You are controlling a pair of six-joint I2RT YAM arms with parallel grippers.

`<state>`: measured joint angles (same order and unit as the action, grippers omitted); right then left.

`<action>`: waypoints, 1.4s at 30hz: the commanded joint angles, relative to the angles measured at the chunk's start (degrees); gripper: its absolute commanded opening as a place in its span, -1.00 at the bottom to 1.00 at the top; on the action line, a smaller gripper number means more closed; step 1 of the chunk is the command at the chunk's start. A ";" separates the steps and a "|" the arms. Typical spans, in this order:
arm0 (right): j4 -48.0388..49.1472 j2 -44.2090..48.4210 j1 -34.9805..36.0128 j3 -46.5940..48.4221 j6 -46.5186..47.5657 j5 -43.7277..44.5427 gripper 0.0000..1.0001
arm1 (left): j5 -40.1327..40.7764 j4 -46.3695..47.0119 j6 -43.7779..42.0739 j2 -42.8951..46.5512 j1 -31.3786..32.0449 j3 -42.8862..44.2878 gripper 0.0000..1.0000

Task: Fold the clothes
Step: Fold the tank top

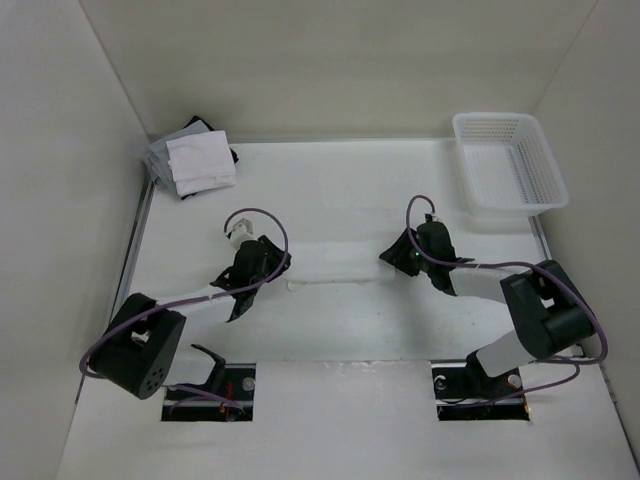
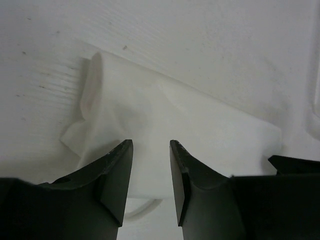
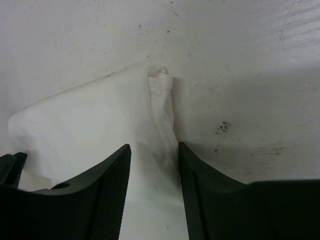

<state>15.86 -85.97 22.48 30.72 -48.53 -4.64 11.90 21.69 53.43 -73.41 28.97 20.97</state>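
The clothes (image 1: 335,272) lie as a narrow folded white strip on the table between my two grippers. In the left wrist view the clothes (image 2: 190,125) lie flat, with one corner puckered up at the left. A small loop strap (image 2: 142,207) shows between the fingers. My left gripper (image 2: 151,145) (image 1: 272,268) hovers over the strip's left end, open and gripping nothing. In the right wrist view the clothes (image 3: 85,120) end in a rolled edge. My right gripper (image 3: 154,147) (image 1: 392,258) stands open over that end, the fabric loose beneath it.
A pile of white, grey and black cloth (image 1: 195,158) sits at the back left corner. A white plastic mesh basket (image 1: 508,160) stands at the back right. White walls close in the table on three sides.
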 commanded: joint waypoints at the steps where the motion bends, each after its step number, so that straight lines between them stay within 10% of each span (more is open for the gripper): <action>1: 2.59 -2.35 -0.29 -1.01 -2.53 -2.38 -0.09 | 0.50 8.44 1.06 -2.96 -3.25 -2.15 -0.33; 12: 7.52 0.87 -1.25 -5.22 -7.01 0.15 -0.88 | -3.55 10.13 1.86 2.55 -6.25 -7.79 -0.33; 25: -22.70 24.98 6.28 3.36 5.20 12.81 -0.90 | -3.82 -0.51 2.73 15.65 -3.44 -6.21 -0.28; 42: -35.45 -18.94 31.52 50.47 6.26 18.01 -0.78 | -9.61 -4.99 2.38 29.37 -11.08 -10.25 -0.26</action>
<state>-15.22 -100.20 51.94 75.37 -42.24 12.43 4.89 16.19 55.77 -46.11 19.55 12.19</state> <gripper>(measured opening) 0.103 0.371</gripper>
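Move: The right hand stands over the near-flat tank top's right edge, which lies practically between its open fingers, only about 1 cm below them. The tank top's left edge is some 22 cm to that hand's left and level with it; the white basket is about 21 cm ahead and 24 cm to its right. From the left hand the right edge lies roughly 21 cm to the right, level with it, some 4 cm lower. The right fingers close on the tank top's right edge and keep hold of it as the hand lifts about 14 cm, then carries it some 20 cm left over the cloth towards the left edge, turning about 20 degrees counter-clockwise and starting to sink. The left hand, fingers still open, first dips about 3 cm, then rises clear and drifts left and slightly back. ##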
